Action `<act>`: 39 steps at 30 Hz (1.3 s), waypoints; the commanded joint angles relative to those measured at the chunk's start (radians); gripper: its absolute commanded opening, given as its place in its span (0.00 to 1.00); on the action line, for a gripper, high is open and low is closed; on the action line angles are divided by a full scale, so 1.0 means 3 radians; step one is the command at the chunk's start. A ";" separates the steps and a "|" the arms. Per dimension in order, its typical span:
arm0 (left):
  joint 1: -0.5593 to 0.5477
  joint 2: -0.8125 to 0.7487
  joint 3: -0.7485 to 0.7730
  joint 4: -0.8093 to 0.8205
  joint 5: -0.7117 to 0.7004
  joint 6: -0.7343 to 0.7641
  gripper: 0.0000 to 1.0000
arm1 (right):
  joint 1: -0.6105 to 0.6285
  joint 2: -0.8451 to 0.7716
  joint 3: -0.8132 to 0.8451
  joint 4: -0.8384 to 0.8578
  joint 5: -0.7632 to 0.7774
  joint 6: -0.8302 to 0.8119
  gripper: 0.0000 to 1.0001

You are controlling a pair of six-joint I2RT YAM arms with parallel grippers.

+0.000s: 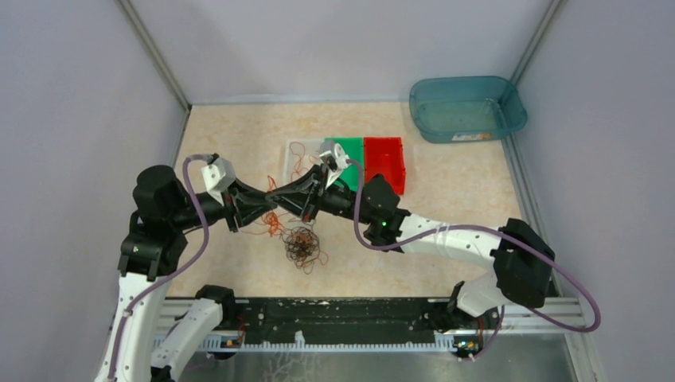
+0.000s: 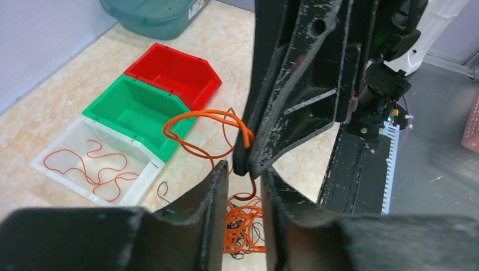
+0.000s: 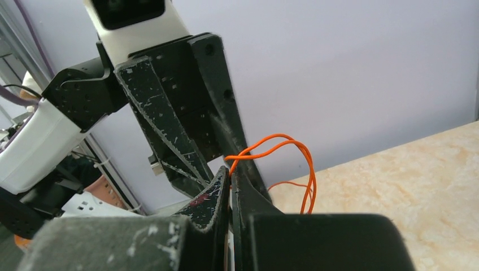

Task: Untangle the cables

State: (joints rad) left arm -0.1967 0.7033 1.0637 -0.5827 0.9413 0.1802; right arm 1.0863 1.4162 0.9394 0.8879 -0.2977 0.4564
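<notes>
A tangle of orange and dark cables (image 1: 302, 245) lies on the table, also in the left wrist view (image 2: 245, 226). My right gripper (image 1: 278, 196) is shut on a looped orange cable (image 3: 282, 141), pinched at the fingertips (image 3: 230, 172). The loop (image 2: 197, 116) arcs out from those tips and a strand drops toward the tangle. My left gripper (image 2: 245, 169) faces the right one tip to tip. Its jaws stand apart with the hanging orange strand in the gap, not pinched. In the top view the left gripper (image 1: 267, 203) sits just above and left of the tangle.
A white bin (image 2: 144, 180) holds one loose orange cable (image 2: 96, 169). Beside it stand a green bin (image 2: 130, 113) and a red bin (image 2: 169, 73). A teal tub (image 1: 466, 107) sits at the back right corner. Grey walls enclose the table.
</notes>
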 commanded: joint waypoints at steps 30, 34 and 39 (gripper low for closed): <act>-0.0009 -0.0010 0.0038 0.0677 -0.1189 -0.1539 0.00 | 0.0031 -0.0590 -0.0590 -0.0297 -0.0458 0.0220 0.61; -0.0009 -0.0031 0.0033 0.0649 -0.1006 -0.1598 0.00 | 0.0030 -0.0331 -0.0282 -0.0448 -0.0255 -0.0058 0.63; -0.0009 -0.0044 0.0018 0.0624 -0.0814 -0.1638 0.00 | -0.0037 -0.0091 0.0082 -0.0614 -0.0343 -0.0229 0.63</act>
State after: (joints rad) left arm -0.1978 0.7036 1.0470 -0.4000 0.6415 -0.2749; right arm 1.0897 1.3712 0.8608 0.6918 -0.3859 0.4473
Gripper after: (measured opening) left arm 0.009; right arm 0.630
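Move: Both hands meet in mid-air: the orange cable is pinched at the right hand's fingertips (0 cm off) and runs between the left hand's half-open fingers, about 1 cm to the right of that hand's point and level with it. From the left hand, the orange clump hangs some 16 cm below and 3 cm left, the dark tangle lies about 33 cm below, 3 cm right and 1 cm back, and the white bin 19 cm ahead, 3 cm right and 32 cm below. Staying put at first, the left hand shuts on the orange cable; the right fingers then open wide and let go. The left hand draws the cable about 5 cm forward, slightly up and left, its fingertips swinging counter-clockwise some 20 degrees and tipping up, then eases back a little. The right hand backs off right, back and down, then returns left and forward, still open, ending about 7 cm lower beside the hanging strands, fingertips dipped. ##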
